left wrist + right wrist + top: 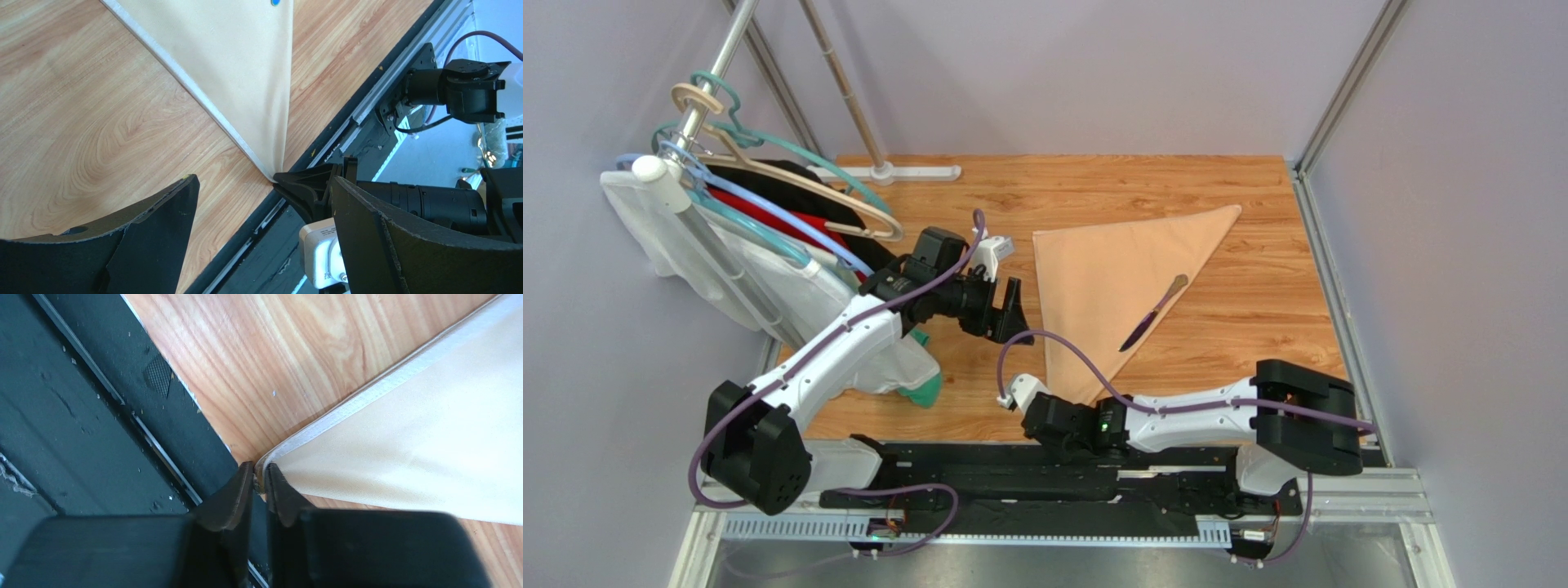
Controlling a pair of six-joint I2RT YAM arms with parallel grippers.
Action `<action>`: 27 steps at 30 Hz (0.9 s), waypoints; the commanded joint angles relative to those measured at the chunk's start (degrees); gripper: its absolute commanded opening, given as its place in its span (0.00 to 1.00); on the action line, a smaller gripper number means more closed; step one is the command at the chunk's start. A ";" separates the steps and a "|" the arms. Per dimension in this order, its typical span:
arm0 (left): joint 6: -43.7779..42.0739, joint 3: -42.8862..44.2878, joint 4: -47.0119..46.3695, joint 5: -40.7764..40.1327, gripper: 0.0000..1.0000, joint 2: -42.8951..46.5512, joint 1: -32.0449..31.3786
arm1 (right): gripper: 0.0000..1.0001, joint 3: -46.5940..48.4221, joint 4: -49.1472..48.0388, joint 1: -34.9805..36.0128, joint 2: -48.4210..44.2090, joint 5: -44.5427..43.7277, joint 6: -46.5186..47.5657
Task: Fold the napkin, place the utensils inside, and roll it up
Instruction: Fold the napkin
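The pale peach napkin [1112, 276] lies on the wooden table, folded into a triangle with one point at the near edge. A slender purple and tan utensil [1152, 314] lies on its right slanted edge. My right gripper [1059, 404] is shut on the napkin's near corner; in the right wrist view the gripper [261, 474] pinches the hemmed tip of the napkin [430, 435]. My left gripper [1008, 312] is open and empty, just left of the napkin. In the left wrist view the left gripper [264, 184] looks toward the napkin [233, 61] and the right gripper [301, 184].
A garment rack [756, 233] with hangers and white, red and black clothes stands at the left, behind the left arm. Its base [891, 172] lies at the back. A teal cloth [922, 392] lies under the left arm. A black rail [1075, 472] runs along the near edge.
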State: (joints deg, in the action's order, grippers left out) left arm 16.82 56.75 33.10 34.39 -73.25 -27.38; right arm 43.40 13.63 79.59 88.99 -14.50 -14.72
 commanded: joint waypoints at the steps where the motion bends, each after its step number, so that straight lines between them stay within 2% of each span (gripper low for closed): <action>1: 0.32 0.47 -0.58 0.06 0.88 -0.66 1.80 | 0.06 0.11 -0.36 0.30 2.85 -2.37 -1.28; 3: 0.50 0.47 -0.50 -0.20 0.88 -0.66 1.80 | 0.00 0.20 -0.27 0.48 2.51 -2.29 -1.54; 9: 0.58 0.64 -0.32 -1.17 0.88 -0.49 1.97 | 0.00 0.37 1.40 1.27 -2.41 -1.49 -3.64; 17: 1.02 0.64 -0.76 -1.61 0.88 -0.22 3.38 | 0.00 2.22 7.64 0.48 -11.64 -4.66 -8.22; 23: 1.11 0.55 -1.11 -1.43 0.88 0.04 3.82 | 0.00 0.73 8.43 -5.32 -16.21 -3.16 -7.96; 27: 1.11 0.47 -1.20 -1.17 0.88 -0.13 3.82 | 0.00 0.90 8.35 -12.07 -18.50 -0.10 -6.73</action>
State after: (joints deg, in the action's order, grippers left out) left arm 17.28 56.75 33.04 32.60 -73.25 -26.20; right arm 43.77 21.71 72.51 73.28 -16.60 -21.63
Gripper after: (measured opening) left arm 0.877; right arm 0.026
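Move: The napkin's near corner lies right between the right hand's fingertips, with the front table edge roughly 3 cm behind it. From that hand the purple utensil, lying on the napkin along its slanting right edge, is about 18 cm ahead and 16 cm to the right, and the napkin's far left corner about 34 cm ahead and 3 cm to the left. For the left hand, the near corner is some 13 cm back, 5 cm right and 15 cm below. The right fingers, already around the napkin's near corner, close the rest of the way and pinch it, the hand staying low at the tabletop for a moment. The hand then lifts the corner about 7 cm, first nearly straight up and then also some 3.5 cm forward and a little right, in over the napkin towards the utensil, the wrist turning clockwise by around 15 degrees and its left side tipping up, with the grip kept shut. ##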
